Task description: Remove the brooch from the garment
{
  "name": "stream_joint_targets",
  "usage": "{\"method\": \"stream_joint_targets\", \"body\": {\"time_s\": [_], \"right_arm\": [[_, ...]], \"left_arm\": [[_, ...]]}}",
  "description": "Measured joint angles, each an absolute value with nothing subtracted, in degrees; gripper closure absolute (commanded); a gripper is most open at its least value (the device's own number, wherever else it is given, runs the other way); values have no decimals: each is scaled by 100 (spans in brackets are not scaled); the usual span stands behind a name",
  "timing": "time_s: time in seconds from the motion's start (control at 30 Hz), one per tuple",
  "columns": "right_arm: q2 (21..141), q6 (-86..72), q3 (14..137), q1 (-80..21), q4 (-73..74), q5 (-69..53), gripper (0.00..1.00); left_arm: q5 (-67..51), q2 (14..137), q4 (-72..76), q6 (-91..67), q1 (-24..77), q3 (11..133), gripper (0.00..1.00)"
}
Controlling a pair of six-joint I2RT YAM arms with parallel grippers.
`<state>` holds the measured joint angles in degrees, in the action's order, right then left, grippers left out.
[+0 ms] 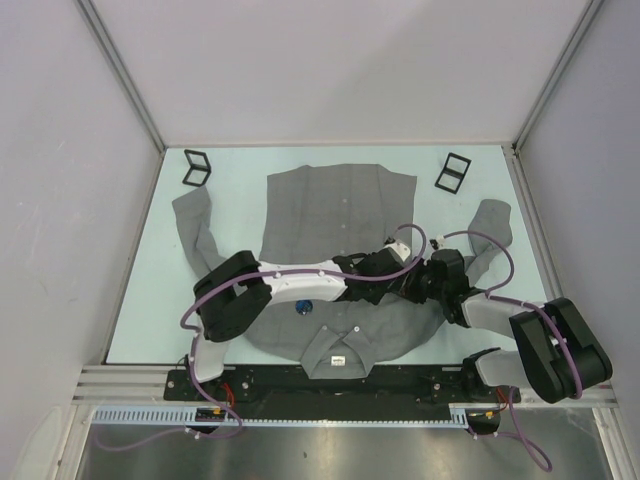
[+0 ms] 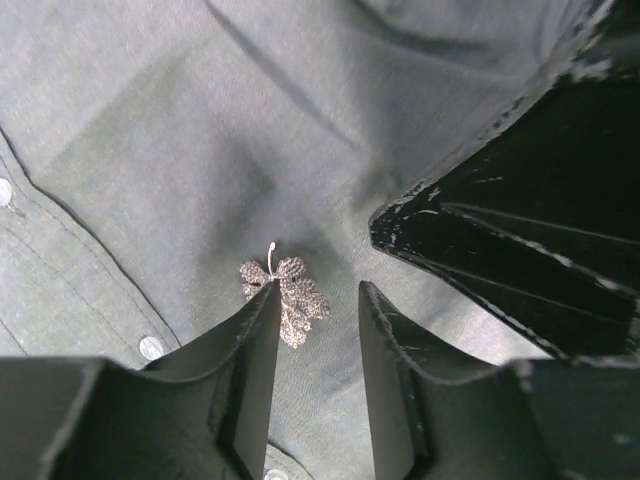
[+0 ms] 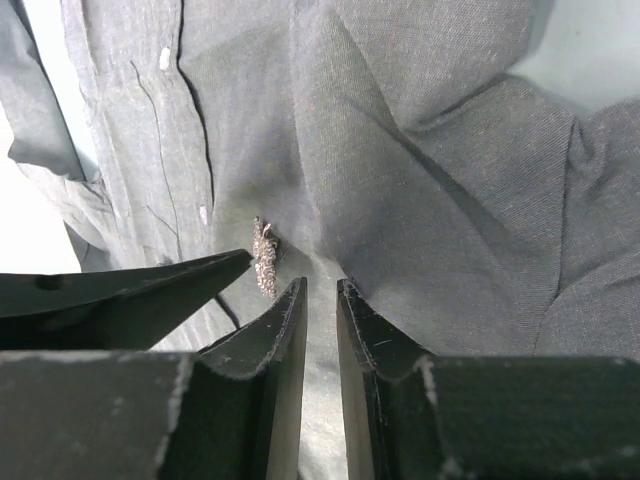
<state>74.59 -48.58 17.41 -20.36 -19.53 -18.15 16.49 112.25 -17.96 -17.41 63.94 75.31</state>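
The garment (image 1: pixel 340 205) is a grey button-up shirt lying flat, its collar toward the arms. The brooch (image 2: pixel 285 295), a small silver leaf, is pinned to the cloth right of the button strip. My left gripper (image 2: pixel 318 290) stands open over it; the left fingertip (image 2: pixel 268 295) overlaps the brooch's edge and much of the brooch lies between the jaws. The brooch (image 3: pixel 265 258) appears edge-on just left of my right gripper (image 3: pixel 320 288), whose jaws leave a narrow gap with cloth beneath and a raised fold at their tips. In the top view both grippers meet over the shirt and hide the brooch.
Two black square frames stand at the table's far side, one on the left (image 1: pixel 197 167) and one on the right (image 1: pixel 453 172). A small blue thing (image 1: pixel 305 307) shows under the left arm. White buttons (image 2: pixel 151 347) run along the strip. Grey walls enclose the table.
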Motion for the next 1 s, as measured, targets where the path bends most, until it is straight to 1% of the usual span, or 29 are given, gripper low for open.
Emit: {"method": "stream_joint_targets", "body": {"time_s": [0.07,0.2,0.3,0.33,0.43,0.5,0.63,0.7,0.73,1.0], "right_arm": [[7459,-4866,1715,-2034,-1994,-1846,78],[7459,-4866,1671,-2029,-2016,-1887,78],[7459,-4869,1669,-2027,-2056,-1909,78],[7459,-4869,1669,-2025,-2088,-1929,78],[7467,-4873,1669,-2023,-2167,-1986,78],[7478,-4886,1669,-2023,-2187,-2005,78],[7540,-4890,1669,-2023,-2250,-2062,77],[7564,-4890,1669,-2023,-2263,-2086,77],[7579,-4890,1669,-2023,-2272,-2097,78],[7861,-4930,1669,-1966,-2342,-2252,78]], "left_arm": [[1734,11303,-1920,-1739,6425,7601,64],[1870,11478,-2093,-1743,6438,7752,65],[1935,11524,-2161,-1745,6438,7837,69],[1962,11552,-2193,-1745,6438,7867,73],[2001,11594,-2248,-1745,6445,7957,79],[2021,11605,-2285,-1745,6449,8001,82],[2029,11607,-2329,-1743,6455,8029,91],[2040,11607,-2368,-1730,6469,8064,94],[2040,11607,-2386,-1726,6475,8075,97],[2032,11625,-2477,-1695,6484,8123,100]]}}
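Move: The brooch lies practically between the left hand's parted fingertips, about 1 cm forward, 1 cm left and 1 cm below. A white shirt button is roughly 7 cm to that hand's left and 2 cm forward; the blue disc is some 15 cm left and 3 cm back, both about 1 cm lower. From the right hand, the brooch is about 3 cm left, 1 cm forward and 1 cm below. The left hand sinks about 1 cm onto the brooch, then its fingers close, pinching the brooch's edge. ##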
